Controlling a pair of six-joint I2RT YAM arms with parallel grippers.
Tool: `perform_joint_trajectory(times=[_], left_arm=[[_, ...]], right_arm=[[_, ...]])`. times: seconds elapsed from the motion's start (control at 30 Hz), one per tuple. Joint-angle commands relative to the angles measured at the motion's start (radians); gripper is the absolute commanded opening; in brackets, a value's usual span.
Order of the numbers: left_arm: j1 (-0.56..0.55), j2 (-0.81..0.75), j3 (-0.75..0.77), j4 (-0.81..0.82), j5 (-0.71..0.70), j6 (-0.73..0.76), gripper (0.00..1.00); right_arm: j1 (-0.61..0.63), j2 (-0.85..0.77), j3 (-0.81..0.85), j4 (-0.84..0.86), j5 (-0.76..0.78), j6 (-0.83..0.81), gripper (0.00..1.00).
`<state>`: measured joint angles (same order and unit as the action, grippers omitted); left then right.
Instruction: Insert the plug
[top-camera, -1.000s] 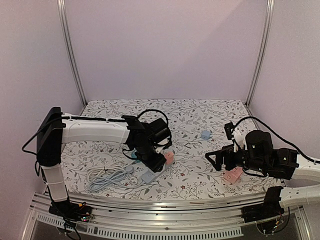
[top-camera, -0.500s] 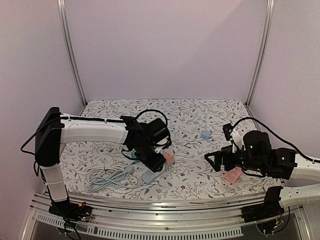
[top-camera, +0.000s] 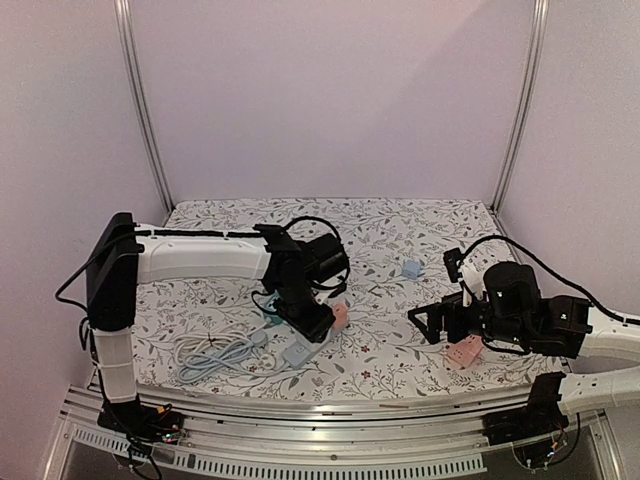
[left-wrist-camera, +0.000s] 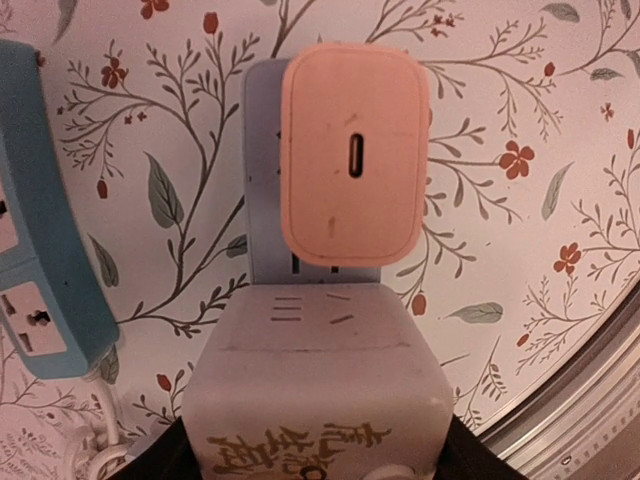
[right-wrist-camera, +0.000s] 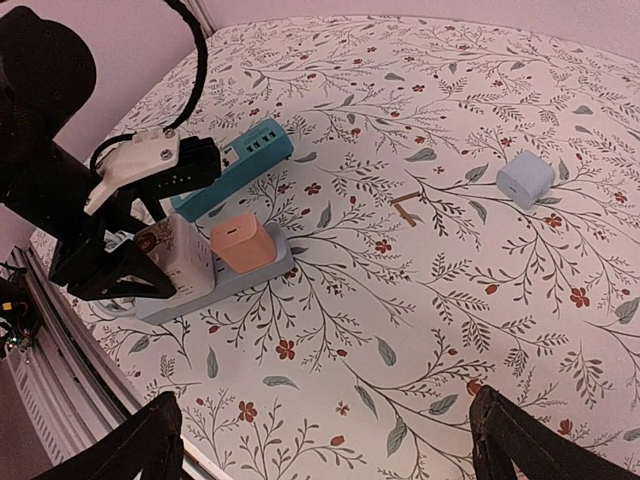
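Observation:
My left gripper (top-camera: 303, 322) is shut on a beige plug block (left-wrist-camera: 315, 385) with dark lettering. The plug stands upright on the grey power strip (left-wrist-camera: 262, 235), right next to a pink charger (left-wrist-camera: 352, 155) that sits on the strip's far end. I cannot tell how deep the plug's pins are. The right wrist view shows the beige plug (right-wrist-camera: 175, 255), the pink charger (right-wrist-camera: 240, 243) and the grey strip (right-wrist-camera: 235, 285) from the side. My right gripper (right-wrist-camera: 330, 450) is open and empty, hovering over bare table right of the strip.
A teal power strip (right-wrist-camera: 235, 160) lies just behind the grey one. A coiled white cable (top-camera: 215, 355) lies at the front left. A light blue charger (right-wrist-camera: 525, 180) sits at the back right. A pink power strip (top-camera: 465, 352) lies under my right arm.
My left arm has swung slightly right, its gripper still over the grey strip with the plug. My right arm has barely moved.

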<state>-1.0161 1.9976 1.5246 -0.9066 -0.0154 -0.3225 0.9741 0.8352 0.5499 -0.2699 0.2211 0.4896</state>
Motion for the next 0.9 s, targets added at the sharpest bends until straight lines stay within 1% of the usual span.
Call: perform_joint_trajectory(times=[0.0, 0.43, 0.57, 0.87], left_arm=[[0.038, 0.178, 0.047, 0.196, -0.036, -0.008, 0.0], [0.079, 0.29, 0.33, 0.12, -0.067, 0.038, 0.0], [0.105, 0.35, 0.446, 0.079, -0.064, 0.054, 0.0], [0.188, 0.468, 0.671, 0.044, -0.041, 0.058, 0.0]], right_arm=[[-0.003, -0.008, -0.018, -0.01, -0.01, 0.004, 0.99], [-0.002, -0.019, -0.024, -0.021, -0.001, 0.007, 0.99], [-0.002, -0.02, -0.024, -0.021, 0.001, 0.007, 0.99], [-0.003, -0.01, -0.02, -0.02, 0.01, 0.006, 0.99]])
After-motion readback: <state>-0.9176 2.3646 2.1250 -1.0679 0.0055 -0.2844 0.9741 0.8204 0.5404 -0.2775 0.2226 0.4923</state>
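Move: The left hand already grips the white plug standing in the grey power strip, whose middle is about 3 cm below the hand and some 1 cm ahead. The pink plug on the same strip is about 4 cm ahead and 4 cm to the right. The teal strip lies some 9 cm ahead and 6 cm left, the cable coil roughly 20 cm left and 4 cm back. From the idle right hand the grey strip is about 19 cm left, 4 cm ahead and 12 cm below. Still gripping the white plug in the grey strip, the left hand draws plug and strip together forward and to the right, away from the cable coil towards open table, about 11 cm in all. It starts gently and speeds up, rising barely half a centimetre, with the wrist nearly unturned and the fingers keeping their hold. ##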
